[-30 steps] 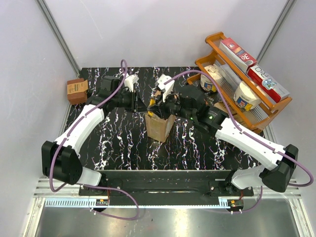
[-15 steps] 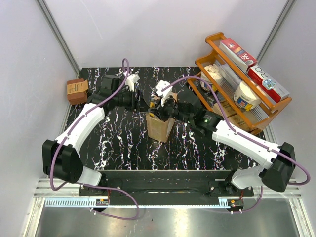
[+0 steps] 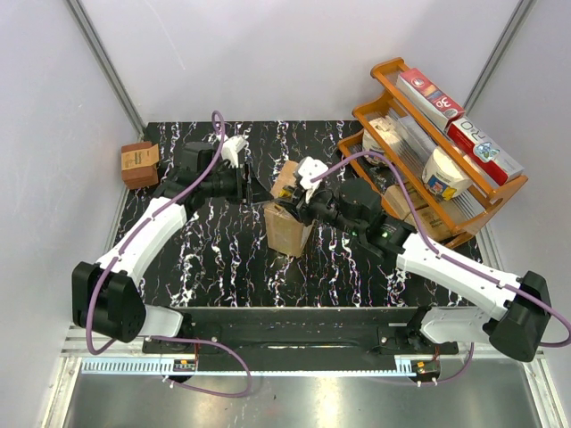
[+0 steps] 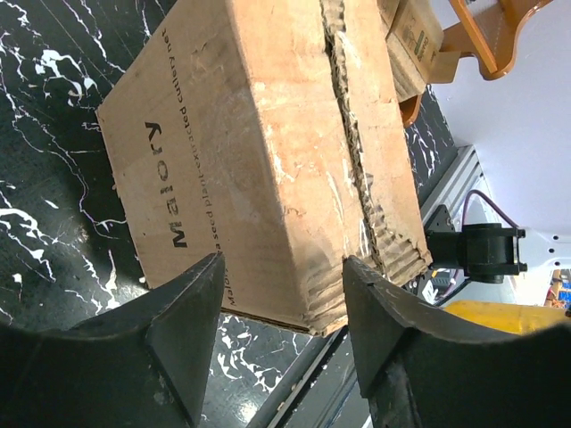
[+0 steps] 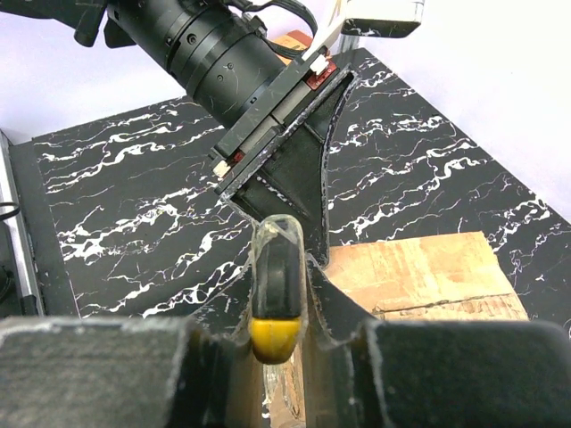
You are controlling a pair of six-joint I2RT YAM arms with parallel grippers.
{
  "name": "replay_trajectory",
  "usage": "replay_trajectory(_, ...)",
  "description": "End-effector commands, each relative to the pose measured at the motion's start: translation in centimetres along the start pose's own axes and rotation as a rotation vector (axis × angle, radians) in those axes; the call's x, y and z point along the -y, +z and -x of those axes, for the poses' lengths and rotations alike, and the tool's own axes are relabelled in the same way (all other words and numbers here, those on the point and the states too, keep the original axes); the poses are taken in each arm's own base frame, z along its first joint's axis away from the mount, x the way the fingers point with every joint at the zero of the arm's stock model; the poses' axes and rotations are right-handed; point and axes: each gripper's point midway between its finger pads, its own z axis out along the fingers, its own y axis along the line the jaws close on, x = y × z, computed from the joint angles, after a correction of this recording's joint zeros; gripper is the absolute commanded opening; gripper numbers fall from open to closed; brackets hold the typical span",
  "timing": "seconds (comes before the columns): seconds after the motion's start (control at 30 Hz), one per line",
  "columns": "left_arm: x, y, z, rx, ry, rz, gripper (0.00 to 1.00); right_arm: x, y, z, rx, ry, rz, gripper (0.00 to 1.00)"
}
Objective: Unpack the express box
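Observation:
The express box (image 3: pixel 287 230) stands mid-table, a brown carton with one flap (image 3: pixel 285 178) raised at its far side. In the left wrist view its printed side (image 4: pixel 223 152) fills the frame beyond my left gripper (image 4: pixel 281 299), which is open with nothing between its fingers. From above, the left gripper (image 3: pixel 259 190) hangs just left of the box top. My right gripper (image 3: pixel 302 200) is over the box opening, shut on a black-and-yellow item in clear packaging (image 5: pixel 277 285). A box flap (image 5: pixel 419 267) lies below it on the right.
A small darker-brown box (image 3: pixel 140 163) sits at the table's far left edge. An orange rack (image 3: pixel 428 143) full of cartons and tubs stands at the right, close behind the right arm. The rack (image 4: pixel 482 36) also shows beyond the express box.
My left gripper has opened but stayed in place, just left of the box top. The right gripper has shifted slightly right and nearer, still holding its item. The far flap now stands uncovered.

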Motion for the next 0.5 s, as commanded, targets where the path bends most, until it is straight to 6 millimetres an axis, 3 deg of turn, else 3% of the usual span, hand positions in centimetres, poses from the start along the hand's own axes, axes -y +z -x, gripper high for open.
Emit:
replay_trajectory(0.0, 1.2, -0.3, 2.0, 0.072, 0.039, -0.033, 0.59, -0.1, -0.4, 3.7, 0.129, -0.028, 0.008, 0.00)
replay_trajectory(0.13, 1.8, -1.5, 3.4, 0.141, 0.056, 0.006, 0.69, 0.1, -0.7, 5.5, 0.145, 0.012, -0.004, 0.00)
replay_trajectory(0.33, 4.2, -4.9, 6.0, 0.281, 0.076, 0.014, 0.80, 0.3, -1.5, 9.6, 0.196, 0.120, -0.017, 0.00)
replay_trajectory(0.47, 7.1, -7.8, 6.8, 0.391, 0.079, -0.054, 0.89, 0.0, -2.7, 13.3, 0.271, 0.199, -0.005, 0.00)
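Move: The express box stands upright just to the left hand's right, its middle roughly 6 cm right, 3 cm ahead and 9 cm below that hand. From the right hand, holding the yellow cutter over the near end, the box's middle is about 7 cm ahead, 2 cm left and 18 cm down. The cutter is about 5 cm right, 4 cm back and 9 cm above the left hand. Both hands rise about 6 cm away from the box, the left opening wider, the right keeping the cutter gripped. ##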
